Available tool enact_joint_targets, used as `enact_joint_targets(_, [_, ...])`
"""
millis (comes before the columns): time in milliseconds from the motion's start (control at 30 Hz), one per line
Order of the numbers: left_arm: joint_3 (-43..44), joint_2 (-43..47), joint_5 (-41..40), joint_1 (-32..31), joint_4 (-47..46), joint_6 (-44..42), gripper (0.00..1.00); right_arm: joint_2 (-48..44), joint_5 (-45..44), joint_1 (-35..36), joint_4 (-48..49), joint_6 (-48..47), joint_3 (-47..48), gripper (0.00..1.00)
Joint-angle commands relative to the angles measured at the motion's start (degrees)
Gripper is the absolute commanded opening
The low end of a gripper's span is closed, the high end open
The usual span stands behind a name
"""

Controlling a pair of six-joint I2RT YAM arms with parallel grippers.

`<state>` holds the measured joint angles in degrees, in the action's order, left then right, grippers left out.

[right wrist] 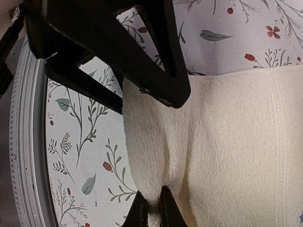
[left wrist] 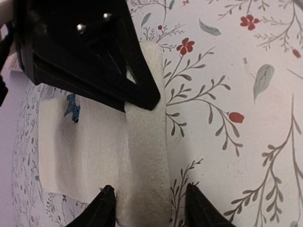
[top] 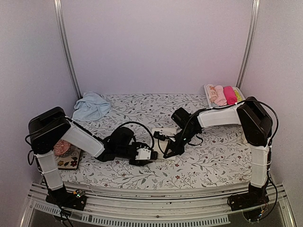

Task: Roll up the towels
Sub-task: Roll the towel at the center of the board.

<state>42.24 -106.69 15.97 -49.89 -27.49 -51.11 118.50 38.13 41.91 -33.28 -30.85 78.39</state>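
Observation:
The cream towel point(top: 163, 134) lies flat at the middle of the flowered table, its near edge turned up into a thick fold point(left wrist: 144, 156). My left gripper point(left wrist: 151, 208) is open, with one finger on the flat cloth and the other on the table, straddling that fold. My right gripper point(right wrist: 152, 210) is shut on a pinch of the same folded edge point(right wrist: 151, 156), which bunches up between its fingers. In the top view both grippers point(top: 154, 153) point(top: 168, 150) meet at the towel's near side. The light blue towel point(top: 91, 106) sits crumpled at the back left.
A white tray point(top: 208, 90) at the back right holds several rolled cloths point(top: 223, 94). A pink knitted lump point(top: 61, 149) rests by the left arm's base. The table's grey front rail point(right wrist: 23, 142) runs on the near side of the right gripper.

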Motion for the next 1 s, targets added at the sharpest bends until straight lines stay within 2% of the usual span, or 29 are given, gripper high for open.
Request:
enact_joint_targets(0, [2.7,-2.4,-1.7,-0.9,3.2,0.3,0.45,0.7,1.3,-0.4,-0.7,0.2,0.7,0.05])
enact_joint_targets(200, [3.5,-3.3,-1.9,-0.9,4.4,0.7,0.42,0.6,1.0,-0.5,-0.5,0.2,0.7,0.05])
enact_joint_targets(300, [4.1,-3.7,-2.0,-0.9,5.5,1.2,0.32,0.6,0.7,-0.5,-0.6,0.2,0.6,0.05])
enact_joint_targets(433, [5.5,-4.0,-0.6,-0.8,8.5,1.9,0.12,0.1,0.4,-0.9,-0.1,0.4,0.5,0.08])
enact_joint_targets(533, [7.2,-4.1,1.7,-0.4,12.3,3.0,0.00,-1.5,-0.7,-1.5,1.2,1.0,-0.4,0.23])
enact_joint_targets(667, [9.7,-4.2,5.1,0.7,17.1,5.3,0.00,-7.1,-2.3,-2.9,4.8,1.7,-3.9,0.50])
enact_joint_targets(833, [15.1,-6.4,9.2,2.4,23.9,7.7,0.00,-14.8,-6.0,-4.2,9.9,1.4,-8.6,0.72])
enact_joint_targets(867, [16.1,-7.8,10.0,2.8,25.6,8.1,0.00,-16.2,-7.6,-4.2,11.2,1.4,-10.8,0.96])
enact_joint_targets(900, [17.5,-8.4,10.8,3.1,27.0,8.5,0.00,-17.5,-9.5,-4.1,12.3,1.3,-11.9,1.00])
enact_joint_targets(967, [20.2,-10.0,13.1,4.2,30.1,9.5,0.00,-20.9,-13.0,-4.2,15.7,1.5,-15.3,0.99])
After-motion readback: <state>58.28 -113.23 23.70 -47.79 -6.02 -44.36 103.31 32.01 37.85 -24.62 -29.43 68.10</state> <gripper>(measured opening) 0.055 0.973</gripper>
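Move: The left end of the towel's folded near edge sits right between the left hand's open fingers, about 1 cm farther out and 1 cm below. The right hand already pinches that same edge about 5 cm to the left hand's right, so the end lies about 5 cm to the right hand's left and roughly 1 cm below it. The blue patch on the flat part lies about 9 cm ahead of the left hand and 9 cm to its right. While the right hand holds its pinch on the folded near edge, the left hand settles about 1 cm down and forward, shuts its half-open fingers on the edge's left end, then creeps 1 cm or so to the right as its wrist rolls some 15 degrees, top tipping forward over the towel. Once the left fingers have shut, the right hand opens wide, lets go of the edge and pulls away, first easing forward and right, then mostly upward, ending some 5 cm higher and 3 cm each to the right and forward. ##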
